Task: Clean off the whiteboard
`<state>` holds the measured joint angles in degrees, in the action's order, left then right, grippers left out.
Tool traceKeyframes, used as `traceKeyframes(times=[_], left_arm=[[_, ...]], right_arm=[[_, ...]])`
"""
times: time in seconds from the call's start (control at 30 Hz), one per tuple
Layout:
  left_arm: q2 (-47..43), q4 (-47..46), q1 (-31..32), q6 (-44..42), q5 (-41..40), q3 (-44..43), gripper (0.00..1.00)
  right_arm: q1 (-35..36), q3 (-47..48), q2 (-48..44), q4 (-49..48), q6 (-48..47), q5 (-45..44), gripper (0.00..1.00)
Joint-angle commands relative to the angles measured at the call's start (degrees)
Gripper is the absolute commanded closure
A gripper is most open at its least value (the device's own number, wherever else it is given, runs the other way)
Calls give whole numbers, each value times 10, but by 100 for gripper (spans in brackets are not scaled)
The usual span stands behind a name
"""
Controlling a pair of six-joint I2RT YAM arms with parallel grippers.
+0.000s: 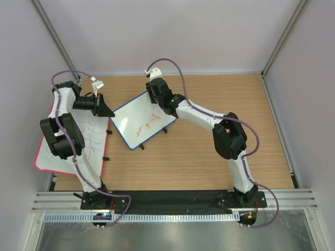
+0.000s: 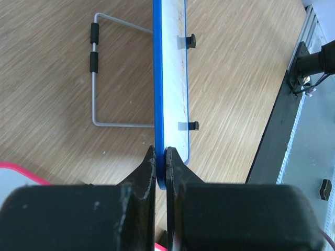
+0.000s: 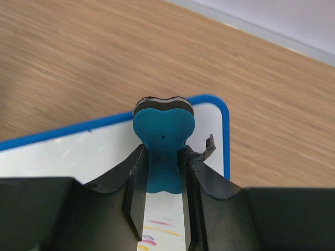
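Observation:
The whiteboard (image 1: 137,121) with the dark blue frame lies at the table's middle, with red and yellow scribbles (image 1: 149,123) on its right half. My left gripper (image 1: 108,112) is shut on its left corner. In the left wrist view my gripper (image 2: 161,151) pinches the blue frame edge (image 2: 159,78). My right gripper (image 1: 154,98) is over the board's far corner, shut on a teal eraser (image 3: 163,137). In the right wrist view my gripper (image 3: 163,151) holds the eraser's head at the board's (image 3: 68,151) rounded corner. Scribbles (image 3: 159,230) show between the fingers.
A larger pink-framed whiteboard (image 1: 65,151) with purple scribbles lies at the left edge, partly under my left arm. A small silver-white camera mount sits on my left wrist. A wire stand (image 2: 94,78) lies behind the blue board. The black base rail (image 2: 275,136) runs along the near side.

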<state>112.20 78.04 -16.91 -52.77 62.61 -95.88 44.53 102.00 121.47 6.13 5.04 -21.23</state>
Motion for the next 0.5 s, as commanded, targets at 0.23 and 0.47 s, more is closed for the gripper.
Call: traceKeyframes(times=[0.23,0.47], left_arm=[[-33,23,7,-39,-28,-3,100],[-38,25,7,-42,-26,-1,100]], right_arm=[[1,-62,-11,-12,30,-29,99],[-9,-242,-64,-58,74,-39,99]])
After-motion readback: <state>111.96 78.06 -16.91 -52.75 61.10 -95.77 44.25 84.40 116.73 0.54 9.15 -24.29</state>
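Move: The right hand already holds the eraser at the tilted whiteboard's far top corner. The remaining coloured marks are centred about 8 cm back, 1 cm left and 7 cm lower. From this hand, the board's lower right corner is roughly 3 cm back, 10 cm right and 11 cm down. From the left hand, which grips the board's left corner, those marks lie some 4 cm ahead, 15 cm right and 9 cm below. Keeping the eraser on the whiteboard face, the right hand rides up about 1 cm, then reverses and sweeps down the slope beside the right edge, mostly down with some rightward and backward travel. It ends roughly 8 cm from its start, nearer the marks, with its grip unchanged. The left hand keeps pinching the board's left corner to steady it. ##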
